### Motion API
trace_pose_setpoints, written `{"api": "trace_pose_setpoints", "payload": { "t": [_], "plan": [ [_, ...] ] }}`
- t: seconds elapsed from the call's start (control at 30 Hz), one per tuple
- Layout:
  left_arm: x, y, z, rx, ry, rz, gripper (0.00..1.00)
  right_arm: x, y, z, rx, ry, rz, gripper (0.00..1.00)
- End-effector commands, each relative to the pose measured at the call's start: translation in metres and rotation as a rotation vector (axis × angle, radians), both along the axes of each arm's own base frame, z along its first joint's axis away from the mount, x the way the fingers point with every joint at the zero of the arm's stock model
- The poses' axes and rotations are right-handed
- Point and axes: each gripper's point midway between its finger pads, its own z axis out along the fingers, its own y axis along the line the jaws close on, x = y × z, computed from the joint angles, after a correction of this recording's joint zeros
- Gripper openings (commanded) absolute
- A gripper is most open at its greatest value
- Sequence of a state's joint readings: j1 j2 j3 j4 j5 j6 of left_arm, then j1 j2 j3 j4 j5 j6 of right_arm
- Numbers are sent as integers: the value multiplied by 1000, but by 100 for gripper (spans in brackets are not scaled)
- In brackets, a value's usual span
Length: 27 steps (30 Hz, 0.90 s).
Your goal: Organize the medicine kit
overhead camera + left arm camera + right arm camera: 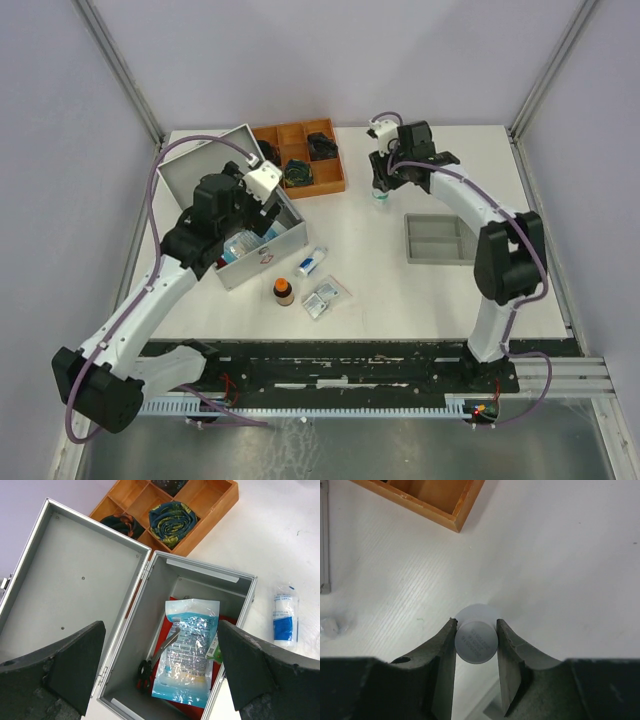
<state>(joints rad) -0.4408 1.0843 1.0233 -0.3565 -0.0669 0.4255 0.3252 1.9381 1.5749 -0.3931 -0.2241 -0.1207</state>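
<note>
The medicine kit (268, 252) is a silver-grey metal case at the left, its lid (70, 575) swung back. Inside the kit (200, 577) lie a blue-and-clear pouch (187, 655), scissors (150, 667) and something red underneath. My left gripper (161, 640) hovers open above the case (245, 200), holding nothing. Right of the wooden tray, my right gripper (381, 188) points down at the table. Its fingers (445, 650) press both sides of a small white bottle's round cap (476, 642), and the bottle hangs above the table.
A wooden compartment tray (330, 180) with dark rolled items sits at the back centre. A shallow grey tray (412, 240) lies at the right. In front of the case lie a blue-and-white bandage roll (310, 262), a brown bottle (284, 291) and flat packets (322, 297).
</note>
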Motion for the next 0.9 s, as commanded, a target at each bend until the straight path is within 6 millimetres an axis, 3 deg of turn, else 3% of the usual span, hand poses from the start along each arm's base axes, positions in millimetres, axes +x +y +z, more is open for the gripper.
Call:
{"api": "trace_pose_setpoints", "payload": {
  "t": [0.0,0.17,0.37,0.5,0.87],
  "plan": [
    [-3,-4,22,-86,-60,0,100,-26,-36,82,-96,-168,-5,1],
    [-8,-5,27,-102,-68,-13,100,-62,-93,83,-362,-124,-31,0],
    [-12,-2,30,-118,-77,1,99,-78,-146,75,-636,-150,-77,1],
    [-15,-1,33,-125,-84,-3,99,-78,-154,60,-696,-133,-77,0],
    [-25,4,36,-124,-106,-3,99,-63,-158,-6,-796,-41,-54,1]
  ]
}}
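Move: The right hand already holds the white-capped bottle. The middle of the gray tray lies some 17 cm to its right and 9 cm back, about 8 cm lower. The wooden organizer is roughly 19 cm left and 11 cm ahead of the hand, and the bandage roll about 15 cm left and 13 cm back, both at much the same depth. From the left hand the tray is some 44 cm right, about level ahead, 20 cm below. Keep the right gripper shut on the bottle and carry it in an arc to the gray tray: up about 9 cm while sweeping right and back, then on rightward and down again until it is over the tray. Roll the hand some 45 degrees on the way, so the fingers swing from slanting left to pointing steeply down. Ease the empty, open left gripper a little up and back. ##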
